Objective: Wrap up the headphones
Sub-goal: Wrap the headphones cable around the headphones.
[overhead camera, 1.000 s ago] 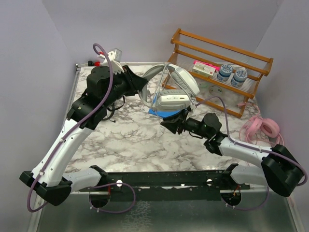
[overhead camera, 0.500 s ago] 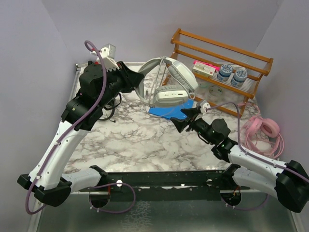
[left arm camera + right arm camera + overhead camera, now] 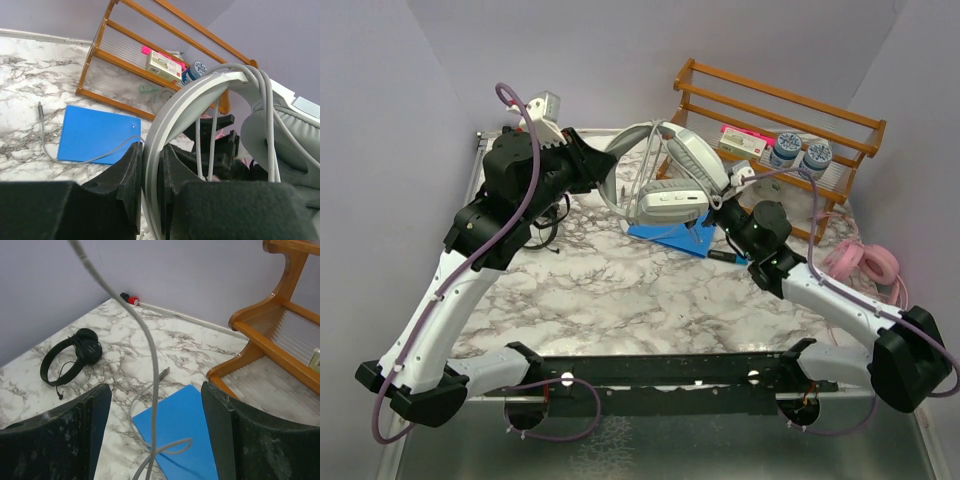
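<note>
The large grey-white headphones (image 3: 670,180) hang above the table, and my left gripper (image 3: 603,172) is shut on their headband (image 3: 195,95). Their grey cable (image 3: 267,130) is looped over the band several times. The loose end of the cable (image 3: 150,365) drops straight down between the wide open jaws of my right gripper (image 3: 155,405) without touching either finger, and its plug (image 3: 164,373) lies on the marble. My right gripper (image 3: 717,213) sits just right of the ear cups. Black headphones (image 3: 75,357) lie at the back left. Pink headphones (image 3: 865,265) lie at the right edge.
A blue card (image 3: 670,240) lies flat under the hanging headphones. A wooden rack (image 3: 775,140) with a small box and two jars stands at the back right, close behind my right gripper. Purple walls enclose the marble table (image 3: 620,290).
My right gripper has opened, let go of the grey cable, and moved back and right toward the rack. The left gripper lifted the headphones slightly, then held still.
</note>
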`<state>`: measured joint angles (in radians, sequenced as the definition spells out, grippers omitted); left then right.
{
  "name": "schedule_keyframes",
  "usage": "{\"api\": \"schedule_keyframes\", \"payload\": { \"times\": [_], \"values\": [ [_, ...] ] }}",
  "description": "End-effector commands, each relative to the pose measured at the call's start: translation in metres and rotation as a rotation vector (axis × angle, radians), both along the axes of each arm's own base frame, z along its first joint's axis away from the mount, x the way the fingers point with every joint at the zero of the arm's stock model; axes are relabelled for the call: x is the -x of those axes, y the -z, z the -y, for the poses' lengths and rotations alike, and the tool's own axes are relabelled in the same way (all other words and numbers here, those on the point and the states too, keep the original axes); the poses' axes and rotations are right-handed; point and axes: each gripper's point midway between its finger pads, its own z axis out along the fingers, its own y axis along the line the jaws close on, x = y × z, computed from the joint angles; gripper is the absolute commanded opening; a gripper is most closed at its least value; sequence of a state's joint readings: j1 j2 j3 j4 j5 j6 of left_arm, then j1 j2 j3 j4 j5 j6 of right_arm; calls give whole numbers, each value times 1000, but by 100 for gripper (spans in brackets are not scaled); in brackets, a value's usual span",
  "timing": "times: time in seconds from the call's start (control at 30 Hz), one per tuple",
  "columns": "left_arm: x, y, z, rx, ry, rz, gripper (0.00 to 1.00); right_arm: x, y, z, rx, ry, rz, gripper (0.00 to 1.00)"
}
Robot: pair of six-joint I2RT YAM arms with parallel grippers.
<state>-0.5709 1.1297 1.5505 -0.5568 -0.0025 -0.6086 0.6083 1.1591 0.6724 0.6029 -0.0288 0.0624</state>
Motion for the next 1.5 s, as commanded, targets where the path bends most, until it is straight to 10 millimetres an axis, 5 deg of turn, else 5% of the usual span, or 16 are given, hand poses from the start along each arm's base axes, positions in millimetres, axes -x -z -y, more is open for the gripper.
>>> {"api": "schedule_keyframes", "payload": {
  "times": [0.0, 0.27, 0.33, 0.47, 0.53, 0.8, 1.07, 1.27, 1.47],
  "values": [
    [6, -51, -5, 102, -11, 106, 0, -29, -5, -1, -3, 21, -49, 79],
    [3, -56, -6, 101, -22, 116, 0, -42, 17, -36, -11, -156, -94, 62],
    [2, -57, -4, 115, -20, 107, 0, -26, 24, -54, -8, -298, -73, 55],
    [-3, -59, 4, 136, -5, 87, 0, 14, 27, -78, -52, -566, -45, 25],
    [-8, -58, 7, 140, -7, 83, 0, 32, 30, -82, -86, -655, -56, 19],
    [-39, -50, 11, 160, -55, 69, 0, 126, 35, -115, -113, -902, -68, 17],
    [-74, -12, -4, 170, -217, 42, 0, 205, -5, -133, -182, -1074, -40, 16],
    [-90, 22, -39, 47, -406, 78, 0, 224, -49, -128, -239, -1124, -11, 16],
    [-100, 61, -68, -94, -561, 100, 0, 205, -70, -146, -204, -1079, -129, 19]
  ]
}}
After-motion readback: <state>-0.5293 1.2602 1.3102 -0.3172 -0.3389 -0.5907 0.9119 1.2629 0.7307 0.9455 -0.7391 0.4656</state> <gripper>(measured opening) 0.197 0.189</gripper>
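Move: The grey headphones' cable hangs about 5 cm ahead of the open right fingers, some 4 cm to their left and about level. The near ear cup is above that hand, roughly 6 cm back, 5 cm left and 11 cm up; the blue sheet lies about 16 cm ahead, 5 cm left and 25 cm below. From the left hand, holding the headband, the cable to be taken is about 10 cm ahead, 11 cm right and 17 cm down. The right fingers shut on the cable after a reach of about 5 cm forward, then draw it some 25 cm back and 13 cm left, dipping before rising, while the hand turns about 60 degrees counter-clockwise. The left hand keeps its pinch on the headband, lifts slightly, then carries it forward and down, turning counter-clockwise. ##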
